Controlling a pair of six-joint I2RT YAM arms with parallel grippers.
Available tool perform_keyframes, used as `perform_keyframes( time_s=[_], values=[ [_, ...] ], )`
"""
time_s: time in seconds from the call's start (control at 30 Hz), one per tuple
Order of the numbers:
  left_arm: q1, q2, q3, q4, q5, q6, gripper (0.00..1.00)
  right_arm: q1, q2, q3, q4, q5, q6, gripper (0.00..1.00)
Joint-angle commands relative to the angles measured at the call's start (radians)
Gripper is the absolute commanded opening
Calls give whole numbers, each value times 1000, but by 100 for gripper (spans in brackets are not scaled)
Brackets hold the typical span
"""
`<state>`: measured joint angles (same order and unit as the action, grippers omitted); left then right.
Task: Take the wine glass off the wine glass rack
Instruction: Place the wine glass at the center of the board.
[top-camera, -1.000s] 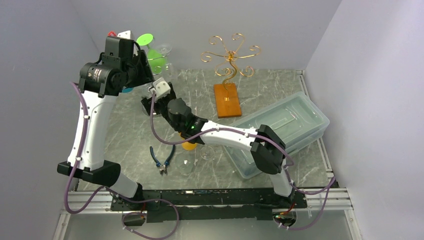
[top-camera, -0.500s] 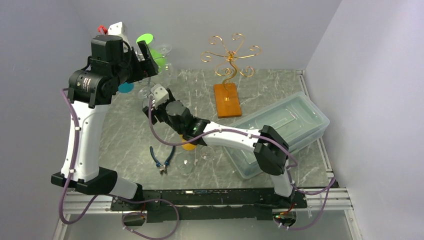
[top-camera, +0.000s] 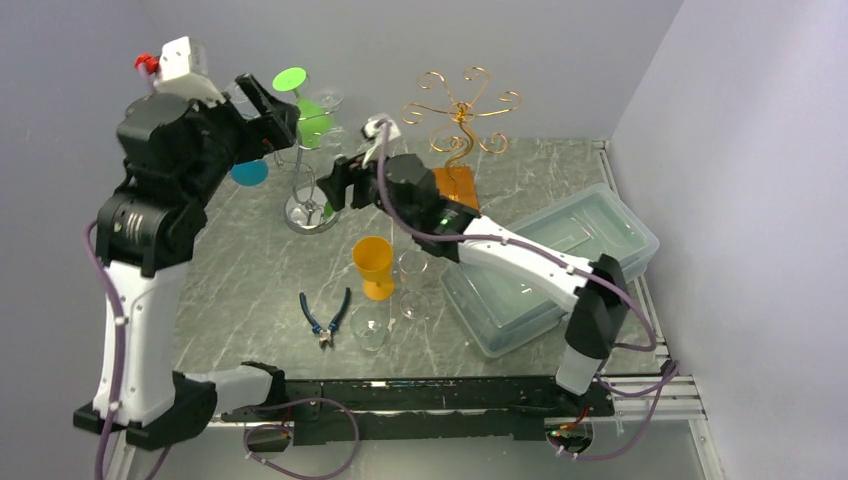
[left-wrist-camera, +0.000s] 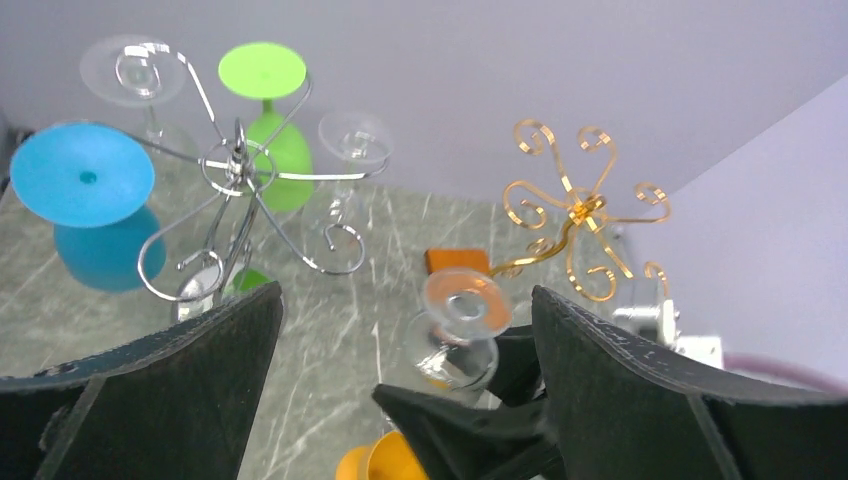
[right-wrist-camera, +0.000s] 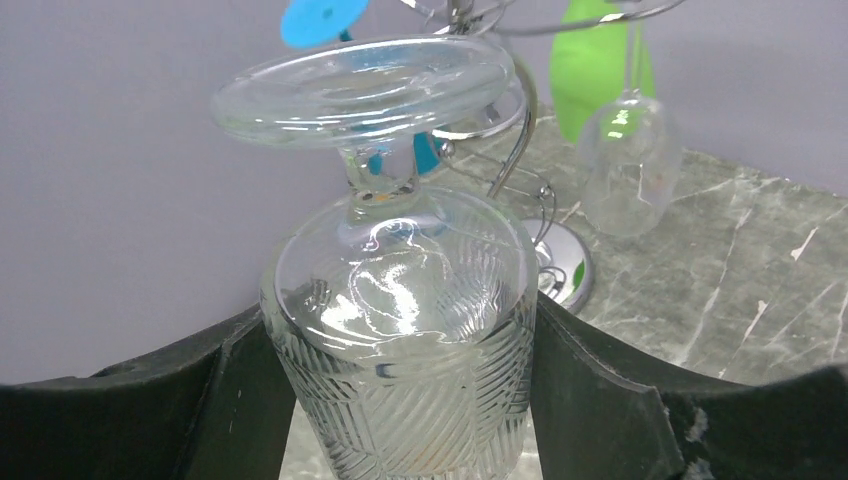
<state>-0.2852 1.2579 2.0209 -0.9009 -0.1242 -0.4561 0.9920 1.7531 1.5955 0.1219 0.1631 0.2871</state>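
A clear wine glass (right-wrist-camera: 400, 330) with a ribbed bowl hangs foot-up in my right gripper (right-wrist-camera: 400, 400), whose fingers are shut on the bowl. In the left wrist view the same wine glass (left-wrist-camera: 458, 325) is in the air between the two racks, apart from the silver wine glass rack (left-wrist-camera: 240, 165). That rack (top-camera: 308, 195) carries a blue glass (left-wrist-camera: 80, 180), a green glass (left-wrist-camera: 265, 90) and clear ones. My right gripper (top-camera: 338, 188) is beside the rack's right side. My left gripper (top-camera: 268, 112) hovers high above the rack, open and holding nothing (left-wrist-camera: 405, 300).
A gold wire rack (top-camera: 460, 105) on a wooden base (top-camera: 455, 200) stands behind the right arm. An orange cup (top-camera: 373, 265), clear glasses (top-camera: 412, 290) and blue pliers (top-camera: 325, 318) lie mid-table. A clear plastic bin (top-camera: 560, 260) fills the right side.
My left gripper opened wide and rose almost straight up over the rack. My right arm stretched back and to the right, carrying the clear glass with it.
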Motion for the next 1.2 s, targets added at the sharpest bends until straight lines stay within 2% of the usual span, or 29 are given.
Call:
perform_keyframes(
  time_s=[0.0,0.17,0.37,0.6,0.97,1.17],
  values=[
    [-2,-142,-144,285,23,46,99,-37,-118,45,-21,-54,204,23],
    [-3,-255,-343,505,58,83,96,-86,-168,89,-92,-75,327,25],
    [-3,-353,-599,767,115,139,91,-128,-227,127,-152,-75,327,25],
    [-3,-416,-857,1151,228,202,85,-168,-226,236,-191,-75,327,25],
    [-11,-373,-1022,1502,425,247,78,-191,-164,408,-220,-75,327,25],
    [-61,-316,-1024,1570,464,285,71,-191,-151,419,-195,-75,327,25]
  ],
)
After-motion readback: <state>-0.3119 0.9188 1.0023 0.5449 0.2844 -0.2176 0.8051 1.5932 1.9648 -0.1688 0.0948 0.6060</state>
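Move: Some 6 cm to the right of the empty left hand, 3 cm ahead and 16 cm below it, is the upside-down wine glass, already held by the right hand. From the right hand the board's centre is about 34 cm below, 12 cm right and 4 cm back, with the orange goblet 8 cm right and 1 cm ahead. The chrome rack stands 10 cm left and 18 cm ahead, the gold rack 23 cm right and 20 cm ahead. Lifting the clear glass, its bowl still pinched, the right hand climbs about 19 cm while swinging 11 cm right, away from the chrome rack, its fingertips tilting up. The left hand draws back and up a little, dips forward and down, then works right to end 6–7 cm over, tipping its fingers up nearly 50 degrees, turning clockwise and narrowing its empty grip by about a quarter. ##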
